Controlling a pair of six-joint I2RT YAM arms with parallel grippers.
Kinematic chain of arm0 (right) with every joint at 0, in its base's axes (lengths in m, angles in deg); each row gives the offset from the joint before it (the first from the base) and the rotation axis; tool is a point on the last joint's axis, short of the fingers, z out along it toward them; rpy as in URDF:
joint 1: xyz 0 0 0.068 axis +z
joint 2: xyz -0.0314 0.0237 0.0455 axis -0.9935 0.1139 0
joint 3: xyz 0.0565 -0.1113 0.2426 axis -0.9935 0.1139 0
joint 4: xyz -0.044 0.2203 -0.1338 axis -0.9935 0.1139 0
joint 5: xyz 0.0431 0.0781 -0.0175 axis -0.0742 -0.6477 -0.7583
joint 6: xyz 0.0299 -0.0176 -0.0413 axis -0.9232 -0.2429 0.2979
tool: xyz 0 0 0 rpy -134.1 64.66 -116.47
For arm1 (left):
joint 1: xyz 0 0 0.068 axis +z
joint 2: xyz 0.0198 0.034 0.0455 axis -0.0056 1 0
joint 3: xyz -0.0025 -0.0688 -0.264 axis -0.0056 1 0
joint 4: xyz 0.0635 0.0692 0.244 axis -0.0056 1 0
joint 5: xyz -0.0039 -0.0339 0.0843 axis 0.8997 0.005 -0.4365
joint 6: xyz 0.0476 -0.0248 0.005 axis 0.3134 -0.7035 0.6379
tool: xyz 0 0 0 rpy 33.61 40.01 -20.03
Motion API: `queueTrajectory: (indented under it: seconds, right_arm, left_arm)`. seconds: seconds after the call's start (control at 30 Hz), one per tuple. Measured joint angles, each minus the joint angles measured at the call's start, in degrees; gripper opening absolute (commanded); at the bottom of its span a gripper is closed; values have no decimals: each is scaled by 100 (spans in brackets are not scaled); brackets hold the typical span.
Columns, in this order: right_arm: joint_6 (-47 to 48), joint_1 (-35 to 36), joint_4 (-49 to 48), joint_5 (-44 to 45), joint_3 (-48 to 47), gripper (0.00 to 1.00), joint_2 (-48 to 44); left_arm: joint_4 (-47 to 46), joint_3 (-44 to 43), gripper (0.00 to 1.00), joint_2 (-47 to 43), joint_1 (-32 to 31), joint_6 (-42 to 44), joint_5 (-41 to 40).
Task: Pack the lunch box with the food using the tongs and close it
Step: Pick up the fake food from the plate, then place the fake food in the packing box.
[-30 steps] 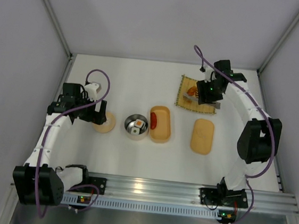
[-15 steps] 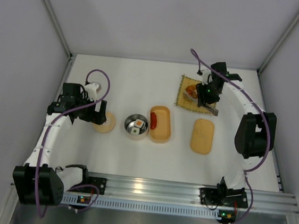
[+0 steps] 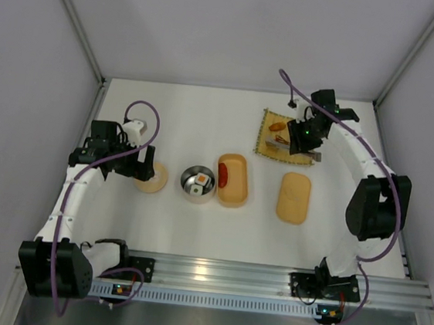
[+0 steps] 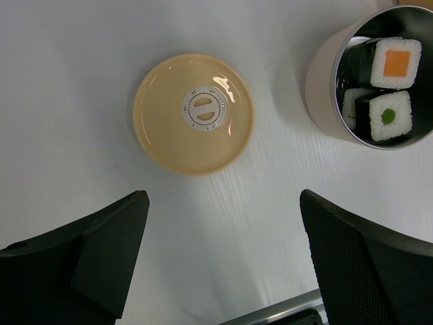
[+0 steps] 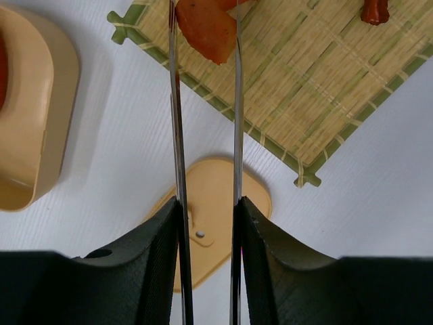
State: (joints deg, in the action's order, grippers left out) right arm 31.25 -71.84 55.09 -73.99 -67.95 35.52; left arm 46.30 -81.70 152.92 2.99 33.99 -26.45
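Note:
My right gripper (image 5: 206,203) is shut on the tongs (image 5: 177,135), pressing the two metal arms towards each other. The arms reach out over the bamboo mat (image 5: 304,74), and their far ends flank an orange-red food piece (image 5: 203,27). Another small food piece (image 5: 374,10) lies further along the mat. In the top view the lunch box (image 3: 230,201) stands open in the middle with a red piece (image 3: 223,174) inside. Its lid (image 3: 293,197) lies to the right. My left gripper (image 4: 223,200) is open and holds nothing.
A round tan lid (image 4: 193,114) lies on the table just ahead of my left gripper. Beside it stands a metal bowl (image 4: 318,81) that holds sushi rolls (image 4: 396,62). Grey walls close in the table on three sides.
My right gripper has closed further on the tongs, bringing their arms closer together around the orange-red piece, and its wrist has shifted over the mat. The left arm has not moved.

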Motion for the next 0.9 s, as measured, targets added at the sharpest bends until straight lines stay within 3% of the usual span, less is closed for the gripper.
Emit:
queueTrajectory:
  seconds: [0.5, 0.9]
  right_arm:
    - [695, 160, 391, -732, 570, 16, -1362]
    - [1097, 1261, 688, -1115, 1172, 18, -2079]
  left_arm:
    - [2, 0, 98, -2, 0, 0, 17]
    - [4, 0, 98, -2, 0, -2, 22]
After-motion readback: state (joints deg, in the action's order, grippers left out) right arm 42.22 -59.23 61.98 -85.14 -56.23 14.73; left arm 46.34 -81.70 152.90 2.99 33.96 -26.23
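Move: The right hand already grips the tongs, with the orange fake food pinched at their tips over the mat. Its goal, the tan tray, lies about 23 cm to its left, 13 cm back and some 9 cm below. The mat's middle is about 6 cm ahead and 3 cm left, the flat lid 17 cm straight back, and the steel pot 35 cm left and 15 cm back, all on the table. From the idle left hand, the tray is some 33 cm to the right, about level with it fore and aft, and 11 cm lower. Keeping its grip on the tongs, whose tips still pinch the orange food, the right hand first rises about 5 cm from the mat. It then stays at that height and swings back some 12 cm and left about 7 cm towards the tan tray, turning counter-clockwise by nearly 30 degrees so that the tong tips come round over the tray. ##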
